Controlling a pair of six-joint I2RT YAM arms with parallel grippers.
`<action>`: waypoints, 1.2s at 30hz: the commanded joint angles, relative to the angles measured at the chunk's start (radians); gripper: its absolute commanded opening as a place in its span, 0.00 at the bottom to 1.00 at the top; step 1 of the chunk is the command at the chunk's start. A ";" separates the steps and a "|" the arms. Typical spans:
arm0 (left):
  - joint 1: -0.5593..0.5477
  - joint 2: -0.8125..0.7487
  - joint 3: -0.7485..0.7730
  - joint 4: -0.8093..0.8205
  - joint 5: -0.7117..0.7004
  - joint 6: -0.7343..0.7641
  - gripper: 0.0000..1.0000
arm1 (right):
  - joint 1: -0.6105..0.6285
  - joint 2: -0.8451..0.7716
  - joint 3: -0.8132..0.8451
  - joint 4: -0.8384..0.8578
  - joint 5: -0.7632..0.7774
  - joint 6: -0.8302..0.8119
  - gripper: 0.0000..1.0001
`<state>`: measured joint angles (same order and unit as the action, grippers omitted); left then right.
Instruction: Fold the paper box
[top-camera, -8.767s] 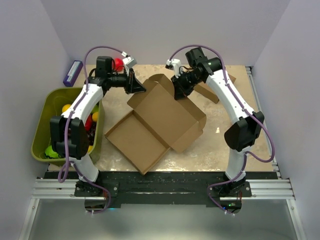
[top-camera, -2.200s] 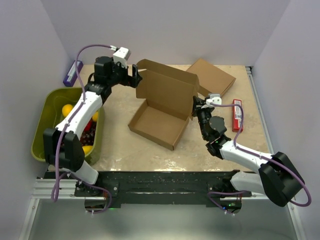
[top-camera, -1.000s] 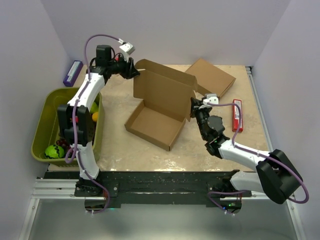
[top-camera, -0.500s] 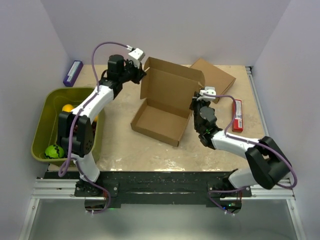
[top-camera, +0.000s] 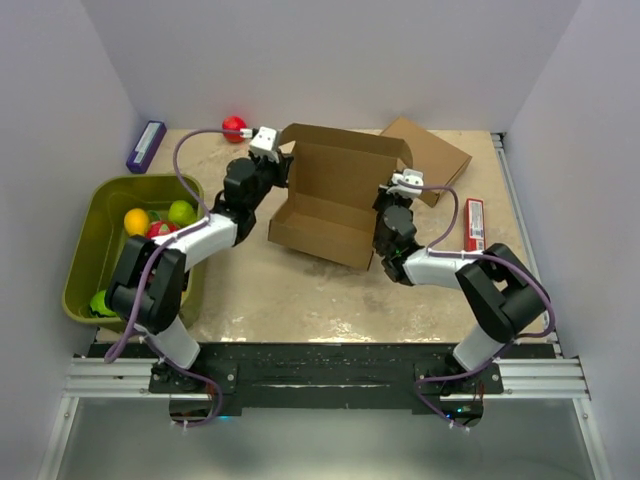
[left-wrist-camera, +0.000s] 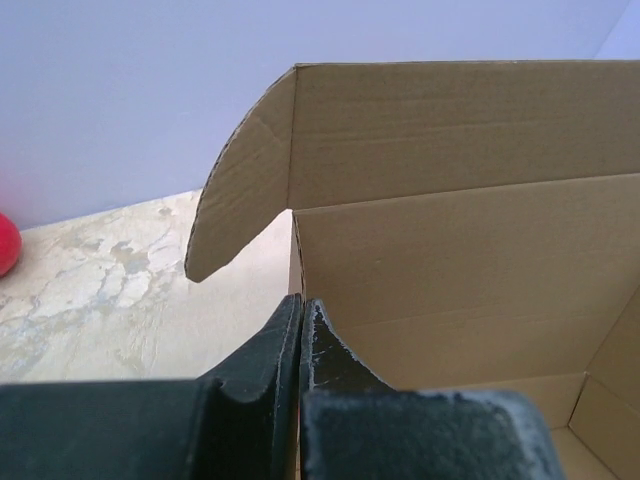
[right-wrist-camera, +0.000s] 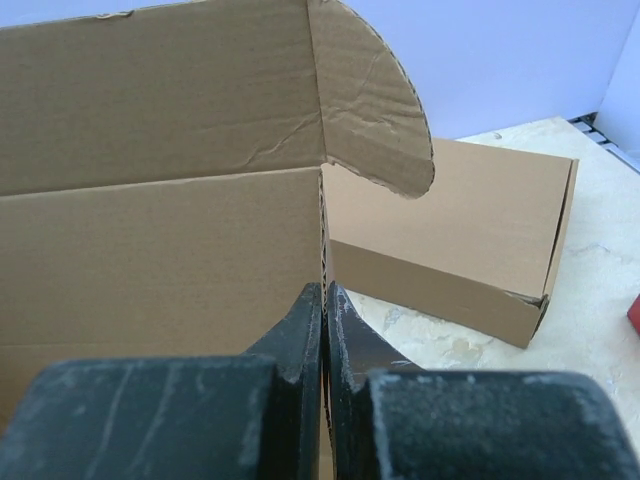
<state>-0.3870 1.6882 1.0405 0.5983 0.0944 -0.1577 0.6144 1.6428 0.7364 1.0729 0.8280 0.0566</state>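
The paper box (top-camera: 335, 200) stands mid-table as a shallow brown tray with its lid upright at the back and two rounded ear flaps sticking out. My left gripper (top-camera: 283, 172) is shut on the left edge of the box's raised lid; in the left wrist view its fingertips (left-wrist-camera: 300, 302) pinch the cardboard edge below the left ear flap (left-wrist-camera: 240, 190). My right gripper (top-camera: 384, 203) is shut on the lid's right edge, and the right wrist view shows that gripper (right-wrist-camera: 325, 290) clamping the corrugated edge with an ear flap above it.
A second, fully formed brown carton (top-camera: 428, 155) lies behind the box at the right, also seen as the carton (right-wrist-camera: 455, 250) beyond the fingers. A red ball (top-camera: 234, 126), a purple packet (top-camera: 146, 145), a red packet (top-camera: 474, 228) and a green bin (top-camera: 82, 262) of fruit surround the work area.
My left gripper has turned and shut on the lid's left edge. The box has turned and shifted towards the back; the right arm followed it, still gripping.
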 joint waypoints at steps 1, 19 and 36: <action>-0.085 -0.053 -0.128 0.130 -0.015 -0.062 0.00 | 0.048 -0.029 -0.045 0.125 0.005 0.057 0.00; -0.174 -0.194 -0.483 0.152 -0.197 -0.166 0.00 | 0.145 -0.181 -0.199 -0.045 0.062 0.192 0.00; -0.217 -0.232 -0.589 0.175 -0.242 -0.210 0.00 | 0.209 -0.278 -0.253 -0.295 0.074 0.439 0.00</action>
<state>-0.5659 1.4277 0.4938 0.9367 -0.2131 -0.3260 0.7933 1.3735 0.4873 0.8845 0.9302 0.3447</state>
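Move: From the left gripper, shut at the lid's left side edge, the tray's middle lies about 9 cm back, 11 cm to its right and some 14 cm below. From the right gripper, at the lid's right edge, the tray is about 4 cm back, 12 cm left and 13 cm down; the flat carton lies roughly 16 cm ahead of that gripper, 12 cm right and 17 cm below. The red ball is some 20 cm ahead and 15 cm left of the left gripper, 16 cm lower. Keep both grippers shut on the side edges of the standing lid and draw them back together over the tray, the left about 11 cm, the right about 8 cm. Let them sink as they go, most of it in a short dip at the very end, and roll the two hands slightly opposite ways, the left one's left side dropping and the right one's rising. ##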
